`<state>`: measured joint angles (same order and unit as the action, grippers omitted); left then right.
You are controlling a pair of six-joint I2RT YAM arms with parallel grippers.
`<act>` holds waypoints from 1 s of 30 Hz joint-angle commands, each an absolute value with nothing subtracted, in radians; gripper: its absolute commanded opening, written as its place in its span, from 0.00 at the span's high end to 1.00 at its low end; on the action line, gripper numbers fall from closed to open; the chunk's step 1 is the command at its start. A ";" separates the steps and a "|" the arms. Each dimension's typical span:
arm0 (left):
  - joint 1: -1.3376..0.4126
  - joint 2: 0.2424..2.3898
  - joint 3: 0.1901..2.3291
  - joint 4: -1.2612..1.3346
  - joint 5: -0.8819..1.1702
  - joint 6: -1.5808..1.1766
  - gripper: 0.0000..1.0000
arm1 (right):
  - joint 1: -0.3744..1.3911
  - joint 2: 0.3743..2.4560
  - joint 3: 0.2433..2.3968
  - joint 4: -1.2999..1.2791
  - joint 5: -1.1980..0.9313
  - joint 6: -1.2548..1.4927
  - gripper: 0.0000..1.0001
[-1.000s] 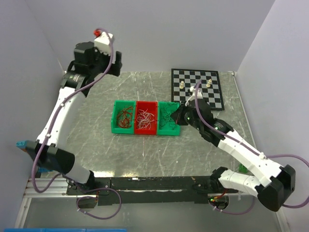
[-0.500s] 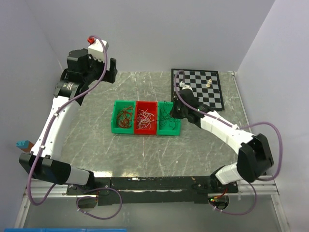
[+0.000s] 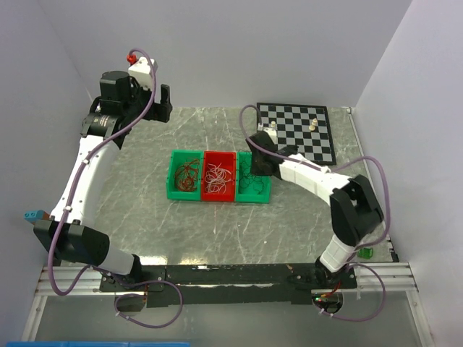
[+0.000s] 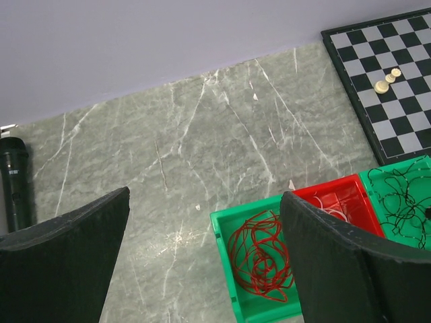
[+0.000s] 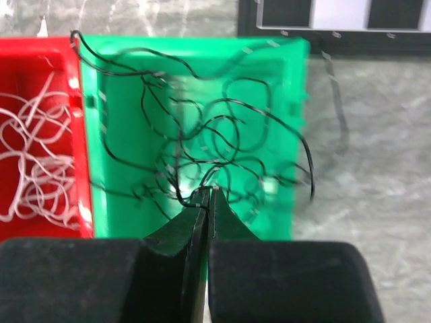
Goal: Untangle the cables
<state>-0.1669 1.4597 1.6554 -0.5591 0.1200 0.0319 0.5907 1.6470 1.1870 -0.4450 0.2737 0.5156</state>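
Note:
The cables lie in three bins set side by side. Red-brown cables [image 4: 264, 257] fill the left green bin [image 3: 173, 181], white cables [image 5: 32, 156] the red bin [image 3: 219, 192], and black cables [image 5: 202, 131] the right green bin [image 5: 286, 101]. My right gripper [image 5: 206, 191] hangs over that right green bin, shut, with a strand of black cable pinched at its tips. My left gripper [image 4: 205, 259] is held high at the back left, wide open and empty, looking down on the left green bin.
A chessboard [image 3: 304, 141] with a few pale pieces [image 3: 312, 124] lies at the back right, close behind the right arm. A black cylinder [image 4: 15, 182] lies by the back wall on the left. A small green object [image 3: 366, 252] sits near the right arm's base.
The right arm has folded up, its elbow swinging inward, and its shut gripper has sunk lower over the right green bin. The left gripper has drifted left, still open.

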 commanded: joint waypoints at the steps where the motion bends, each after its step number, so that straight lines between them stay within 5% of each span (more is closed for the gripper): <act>1: -0.158 1.437 1.669 -0.548 0.138 0.008 0.03 | 0.623 1.718 1.290 -0.499 0.334 0.557 1.00; 14: -0.146 1.427 1.635 -0.529 0.141 0.020 0.03 | 0.635 1.790 1.289 -0.512 0.379 0.612 1.00; 22: -0.144 1.422 1.629 -0.532 0.158 0.035 0.03 | 0.634 1.574 1.255 -0.524 0.273 0.598 0.32; 24: -0.144 1.422 1.628 -0.531 0.161 0.032 0.03 | 0.630 1.549 1.273 -0.557 0.265 0.603 0.25; 30: -0.143 1.422 1.638 -0.546 0.141 0.051 0.03 | 0.620 1.456 1.275 -0.591 0.265 0.607 0.27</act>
<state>-0.1490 1.4567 1.6260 -0.5587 0.1383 0.0387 0.6315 1.5246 1.2419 -0.5381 0.2676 0.5980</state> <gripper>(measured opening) 0.967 0.739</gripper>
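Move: The black cable's green compartment, with most of its tangle inside, is about 7 cm below the right hand and some 2 cm ahead, about level sideways; the shut fingers still hold a strand. Level with that compartment, the white cable's red one is about 10 cm left of the hand; the chessboard's middle is some 18 cm ahead and 12 cm right. From the left hand, the black cable is about 5 cm back, 26 cm right and 32 cm down. The black cable, still pinched in the right fingertips, is lowered about 4 cm into the right-hand green compartment, edging left at first. The fingers then open to about three quarters and let go as the hand reverses and lifts straight up off the pile, some 9 cm from its lowest point, drawing back about 2 cm. ##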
